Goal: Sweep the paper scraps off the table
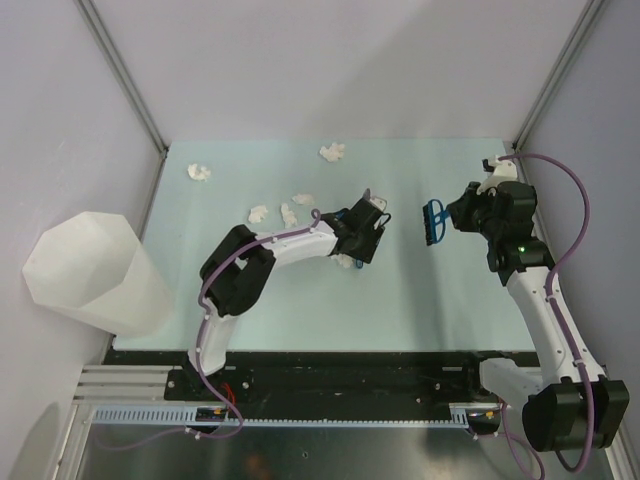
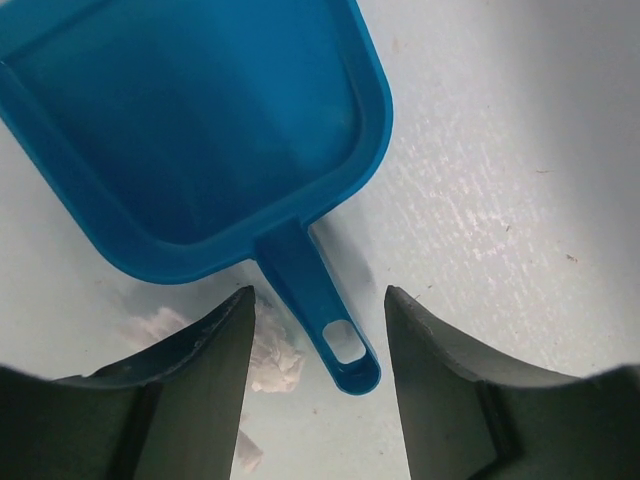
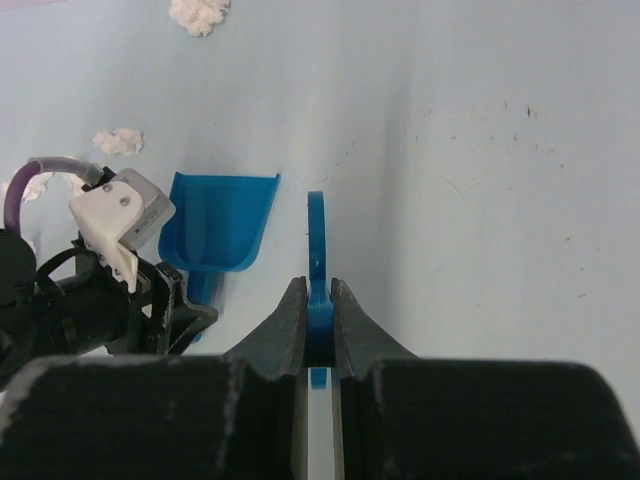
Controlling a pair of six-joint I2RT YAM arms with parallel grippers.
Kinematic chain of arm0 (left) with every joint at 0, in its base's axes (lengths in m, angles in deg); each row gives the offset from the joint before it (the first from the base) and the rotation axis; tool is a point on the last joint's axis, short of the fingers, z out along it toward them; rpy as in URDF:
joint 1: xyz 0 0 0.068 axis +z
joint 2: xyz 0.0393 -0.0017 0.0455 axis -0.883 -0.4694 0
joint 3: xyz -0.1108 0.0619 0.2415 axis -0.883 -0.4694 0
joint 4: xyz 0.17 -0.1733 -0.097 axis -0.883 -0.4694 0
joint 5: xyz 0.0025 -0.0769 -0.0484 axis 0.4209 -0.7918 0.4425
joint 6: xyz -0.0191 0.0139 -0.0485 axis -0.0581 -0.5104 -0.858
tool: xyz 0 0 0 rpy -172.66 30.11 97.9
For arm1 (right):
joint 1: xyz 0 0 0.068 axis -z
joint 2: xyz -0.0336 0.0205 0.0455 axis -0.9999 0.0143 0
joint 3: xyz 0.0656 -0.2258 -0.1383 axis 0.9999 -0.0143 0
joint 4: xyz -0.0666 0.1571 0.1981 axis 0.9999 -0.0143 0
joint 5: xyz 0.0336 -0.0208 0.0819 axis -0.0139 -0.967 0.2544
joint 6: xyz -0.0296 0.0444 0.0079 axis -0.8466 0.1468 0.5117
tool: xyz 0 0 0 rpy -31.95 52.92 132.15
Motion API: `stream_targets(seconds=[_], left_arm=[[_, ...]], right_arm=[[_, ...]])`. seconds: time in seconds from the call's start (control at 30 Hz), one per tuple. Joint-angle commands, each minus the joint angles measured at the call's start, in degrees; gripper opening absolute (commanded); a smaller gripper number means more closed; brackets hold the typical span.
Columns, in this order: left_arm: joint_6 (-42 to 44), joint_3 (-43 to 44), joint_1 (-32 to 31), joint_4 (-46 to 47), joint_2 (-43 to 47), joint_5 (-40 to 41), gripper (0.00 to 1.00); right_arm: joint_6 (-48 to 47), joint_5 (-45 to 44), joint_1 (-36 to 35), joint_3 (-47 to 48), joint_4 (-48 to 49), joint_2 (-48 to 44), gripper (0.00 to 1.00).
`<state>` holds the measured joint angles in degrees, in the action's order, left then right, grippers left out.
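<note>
Several crumpled white paper scraps (image 1: 258, 213) lie on the pale green table (image 1: 420, 300), mostly at its back left; one more (image 1: 333, 152) sits near the far edge. A blue dustpan (image 2: 190, 130) rests flat on the table. Its handle (image 2: 322, 318) lies between the spread fingers of my left gripper (image 2: 318, 295), which is open, with a gap on each side. A scrap (image 2: 272, 362) lies beside the handle, half hidden by the left finger. My right gripper (image 3: 318, 285) is shut on a blue brush (image 3: 317, 235), seen edge-on, to the right of the dustpan (image 3: 222, 222).
A translucent white faceted bin (image 1: 95, 275) stands on the table, at its left edge. Metal frame posts rise at the back corners, with grey walls beyond. From the right wrist, the left arm's head (image 3: 110, 290) sits close to the brush's left.
</note>
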<state>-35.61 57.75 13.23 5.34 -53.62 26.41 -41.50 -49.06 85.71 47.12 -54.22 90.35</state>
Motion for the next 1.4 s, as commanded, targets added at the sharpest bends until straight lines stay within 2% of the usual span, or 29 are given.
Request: stream_targets(seconds=[0.0, 0.27, 0.37, 0.4, 0.57, 0.7, 0.8, 1.0, 1.1, 1.27, 1.37], left_arm=[[-3.3, 0.0, 0.0, -0.5, -0.6, -3.7, 0.59], [-3.5, 2.6, 0.0, -0.7, -3.9, -4.4, 0.50], [-3.4, 3.7, 0.1, -1.2, -4.8, -3.2, 0.34], [-3.5, 3.8, 0.2, -1.4, -4.8, -3.0, 0.25], [-4.5, 2.6, 0.7, -2.1, -1.1, -5.5, 0.00], [-3.2, 2.9, 0.8, -2.5, 3.8, -7.0, 0.00], [1.2, 3.0, 1.4, -2.3, 9.7, -7.2, 0.00], [15.4, -1.8, 6.5, -2.5, 25.9, -8.7, 0.00], [20.4, -5.6, 12.3, -2.7, 32.1, -8.7, 0.00], [32.2, -9.3, 19.5, -4.1, 45.6, 0.5, 0.00], [37.4, -10.0, 21.7, -5.4, 52.2, 7.5, 0.00]], right_arm=[[0.6, 1.5, 0.5, -0.1, 3.0, 0.1, 0.00], [0.5, 3.0, 0.9, -0.1, 3.0, 0.3, 0.00], [0.6, 3.0, 0.9, -0.1, 3.0, 0.4, 0.00], [0.5, 3.0, 1.0, -0.1, 2.9, 0.4, 0.00], [0.7, 2.8, 1.1, 0.0, 2.9, 0.2, 0.00], [0.7, 1.8, 1.0, 0.0, 3.4, -1.2, 0.00], [1.3, 2.7, 1.3, 0.8, 4.2, -4.7, 0.00], [4.2, 4.7, -1.0, 2.2, 6.0, -10.8, 0.00], [4.7, 4.1, -6.5, 2.3, 8.5, -10.6, 0.00], [5.2, 2.5, -19.7, 2.3, 16.3, -5.2, 0.00], [9.2, 6.2, -25.3, 2.3, 26.5, 2.8, 0.00]])
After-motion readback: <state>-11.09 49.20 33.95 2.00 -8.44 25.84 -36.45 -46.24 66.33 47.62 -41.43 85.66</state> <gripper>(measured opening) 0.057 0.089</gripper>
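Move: The blue dustpan's handle lies between my open left fingers, about 2 cm below and 1 cm right; its tray is centred about 8 cm farther ahead. A paper scrap sits level with the handle, some 4 cm left of my left hand; another is roughly 15 cm ahead and 15 cm left. From my right hand, holding the brush, the near scrap is about 24 cm left and 23 cm below, with the handle around 19 cm left, 23 cm below. I ease my left hand down a little, pinch the dustpan handle, then lift it off the table by about 30 cm, swinging left some 20 cm and tipping the fingers up. As the pan rises, my right hand keeps its grip on the brush, lifts first, backs slightly, then sweeps about 12 cm left towards the scraps, turning counter-clockwise. ##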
